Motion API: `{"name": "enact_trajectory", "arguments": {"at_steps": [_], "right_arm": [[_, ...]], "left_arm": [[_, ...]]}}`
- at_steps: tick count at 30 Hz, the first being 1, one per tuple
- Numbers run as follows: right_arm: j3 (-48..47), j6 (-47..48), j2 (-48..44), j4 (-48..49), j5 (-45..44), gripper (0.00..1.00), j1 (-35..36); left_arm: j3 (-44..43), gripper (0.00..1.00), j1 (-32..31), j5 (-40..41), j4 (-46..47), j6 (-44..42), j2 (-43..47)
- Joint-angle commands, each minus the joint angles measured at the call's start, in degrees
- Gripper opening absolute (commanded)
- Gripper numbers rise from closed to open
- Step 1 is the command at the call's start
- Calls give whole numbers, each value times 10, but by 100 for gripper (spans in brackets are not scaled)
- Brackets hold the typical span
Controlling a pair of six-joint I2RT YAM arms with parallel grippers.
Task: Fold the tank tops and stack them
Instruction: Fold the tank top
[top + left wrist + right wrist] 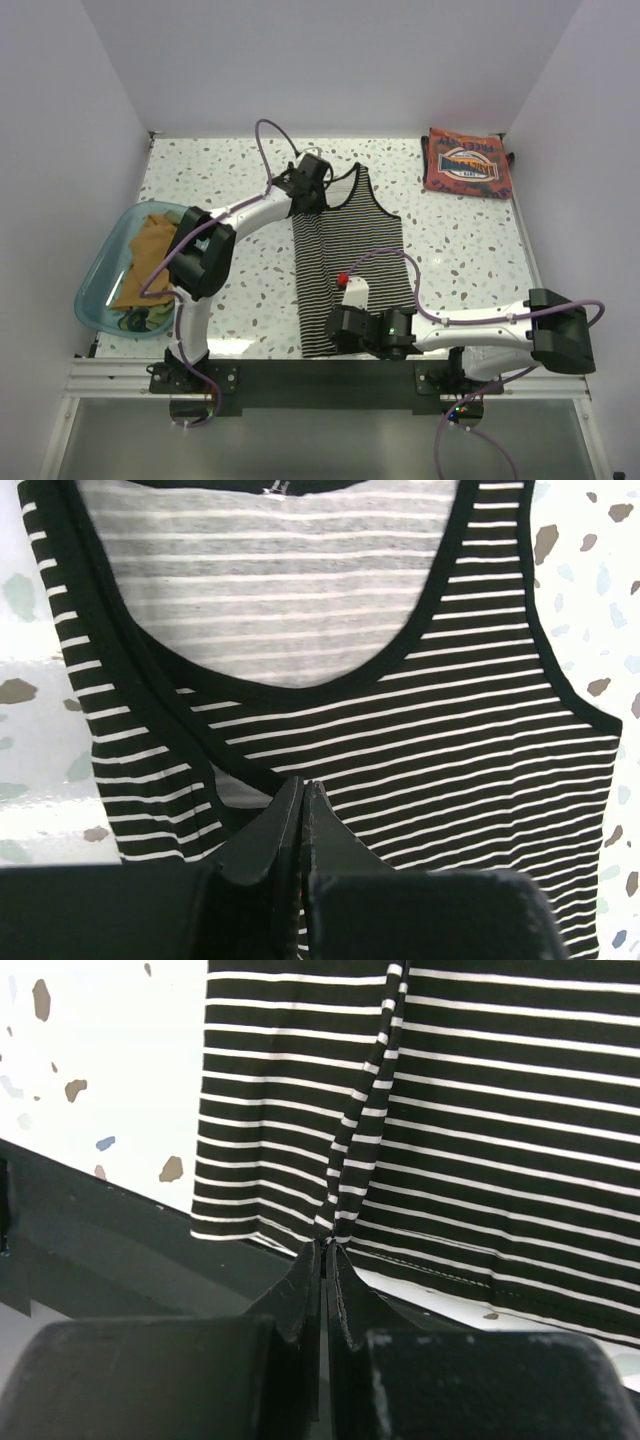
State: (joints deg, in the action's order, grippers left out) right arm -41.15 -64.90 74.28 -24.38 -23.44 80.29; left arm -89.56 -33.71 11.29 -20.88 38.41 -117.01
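The black-and-white striped tank top (pixel 355 250) lies flat mid-table, neck towards the far wall, with its left side folded in. My left gripper (pixel 308 185) is shut at the top's left shoulder; in the left wrist view its tips (pixel 303 783) close on the folded armhole edge of the striped cloth (pixel 450 730). My right gripper (pixel 335 328) is shut on the hem at the near left corner, where the striped cloth (pixel 480 1110) puckers into the tips (pixel 327 1245). A rust-red tank top (pixel 466 163) lies folded at the far right. Mustard-orange tops (pixel 148 255) lie in the bin.
A translucent teal bin (pixel 100 270) stands at the table's left edge. The black mounting rail (pixel 320 375) runs along the near edge, right under the hem and the right gripper. White walls close in the table on three sides.
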Motion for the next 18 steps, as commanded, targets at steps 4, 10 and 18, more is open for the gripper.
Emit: {"name": "enact_trajectory", "arguments": {"at_steps": [4, 10, 18], "right_arm": [[25, -40, -34, 7, -36, 0, 2], [33, -48, -36, 2, -41, 0, 2], [20, -62, -56, -52, -64, 34, 9]], "left_arm": [[-42, 0, -17, 17, -6, 8, -30], [-37, 0, -21, -2, 11, -1, -46], [-25, 52, -21, 19, 38, -20, -7]]}}
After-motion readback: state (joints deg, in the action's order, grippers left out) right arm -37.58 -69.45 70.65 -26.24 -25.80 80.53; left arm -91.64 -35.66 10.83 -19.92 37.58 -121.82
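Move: Both hands still pinch the free edge of the striped tank top's folded-over side, and its laying place on the cloth is about 2 cm to the right of each: some 3 cm below the left hand, barely 1 cm below the right. From the left hand the neckline's bottom is about 4 cm ahead and 1 cm right, the right armhole corner 18 cm right and level. The new fold edge runs 10 cm left of the left hand and 9 cm left of the right, level with each. With the armhole corner pinched in its fingers, the left hand eases about 2 cm right and then sinks some 3 cm to the cloth, while the right hand draws the hem corner about 2 cm right, almost level, turning slightly clockwise. Once the edge is down along the shirt's middle, both grippers open together, the left to nearly half and the right to about a third, letting go of the cloth and staying low over it. ##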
